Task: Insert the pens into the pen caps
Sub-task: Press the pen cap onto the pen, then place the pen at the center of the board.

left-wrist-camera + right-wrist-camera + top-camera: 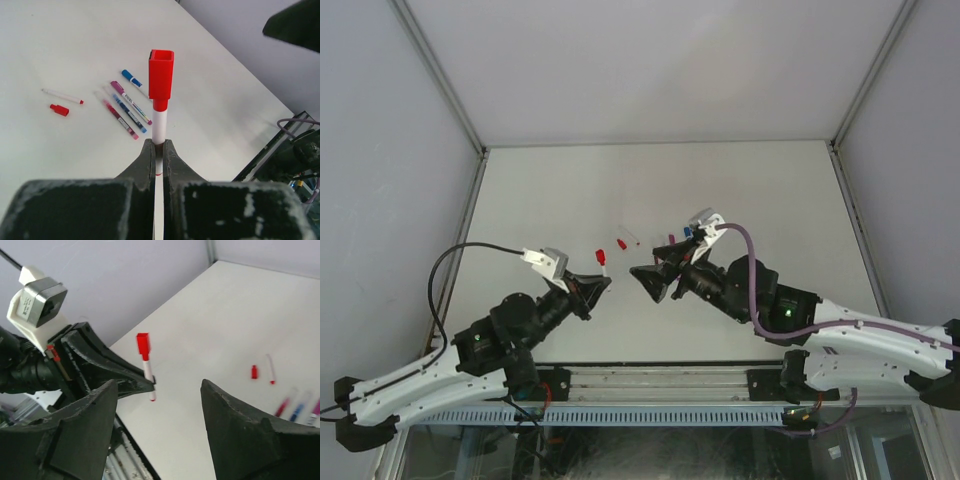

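Note:
My left gripper [159,145] is shut on the white barrel of a red pen [159,122], held upright above the table. A red pen cap [161,80] sits on the pen's top end. My right gripper [159,390] stands open just right of that pen [146,365], with nothing between its fingers. In the top view the two grippers [600,283] [655,272] face each other. On the table lie a loose red cap [59,109], an uncapped red pen [62,96] and several capped pens [125,111] in magenta and blue.
The group of pens [672,238] lies just beyond my right gripper. A purple cable [752,262] loops over the right arm. A metal rail [650,385] runs along the table's near edge, and grey walls enclose the table.

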You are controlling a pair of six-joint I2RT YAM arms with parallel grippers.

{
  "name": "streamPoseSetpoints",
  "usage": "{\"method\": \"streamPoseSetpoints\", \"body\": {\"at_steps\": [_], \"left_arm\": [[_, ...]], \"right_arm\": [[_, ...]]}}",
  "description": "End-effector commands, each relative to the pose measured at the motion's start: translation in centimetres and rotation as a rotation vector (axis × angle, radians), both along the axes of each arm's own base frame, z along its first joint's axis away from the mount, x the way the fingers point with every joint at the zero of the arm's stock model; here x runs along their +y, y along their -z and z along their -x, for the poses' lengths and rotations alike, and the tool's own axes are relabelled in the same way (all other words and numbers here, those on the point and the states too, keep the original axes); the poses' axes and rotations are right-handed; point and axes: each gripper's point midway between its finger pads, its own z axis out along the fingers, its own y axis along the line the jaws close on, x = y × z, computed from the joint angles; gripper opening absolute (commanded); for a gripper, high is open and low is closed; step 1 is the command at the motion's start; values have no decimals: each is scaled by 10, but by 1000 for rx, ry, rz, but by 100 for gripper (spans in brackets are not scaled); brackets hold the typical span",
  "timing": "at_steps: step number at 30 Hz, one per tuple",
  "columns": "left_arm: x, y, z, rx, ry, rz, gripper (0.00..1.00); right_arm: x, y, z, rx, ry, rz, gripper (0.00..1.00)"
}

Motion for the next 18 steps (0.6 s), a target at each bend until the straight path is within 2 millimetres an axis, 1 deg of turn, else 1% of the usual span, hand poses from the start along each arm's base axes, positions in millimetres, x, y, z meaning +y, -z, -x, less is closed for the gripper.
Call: {"method": "streamPoseSetpoints", "body": {"at_steps": [1, 5, 10, 11, 12, 15, 18], "left_arm": [[-1, -21, 2, -74, 26, 80, 0], [-7, -31, 14, -139, 116, 71, 0], [-17, -36, 24, -161, 200, 53, 0], [-19, -36, 24, -162, 205, 54, 0], [-20, -35, 24, -158, 208, 54, 0], [-23, -33, 24, -150, 214, 41, 0], [-25, -31, 22, -142, 210, 33, 0]], "right_arm": [[-26, 7, -14, -44, 77, 97, 68], [-42, 29, -21, -7, 109, 138, 72], [-60, 53, -29, 46, 141, 149, 77], [-63, 57, -30, 51, 150, 148, 86], [-66, 60, -30, 51, 153, 148, 92], [-74, 74, -34, 65, 177, 162, 93], [-83, 92, -40, 106, 224, 193, 94]]}}
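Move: The capped pen stands upright in the left fingers, its middle about 3 cm above that hand. From the empty right hand the capped pen is roughly 9 cm to the left, 3 cm ahead and 6 cm lower. Down on the table, some 31 cm below the right hand, the red pen lies about 22 cm ahead and 5 cm right, the magenta pen 25 cm ahead and 9 cm right, and the loose red cap 28 cm ahead and 6 cm left. The left fingers keep their shut grip on the capped pen while that hand eases about 2 cm back and 2 cm right, turning some 10 degrees clockwise. The empty right hand draws away, sinking about 9 cm and going 8 cm right with a little forward, towards the finished pens; its fingers spread from part-open to nearly full as they dip and swing clockwise. ##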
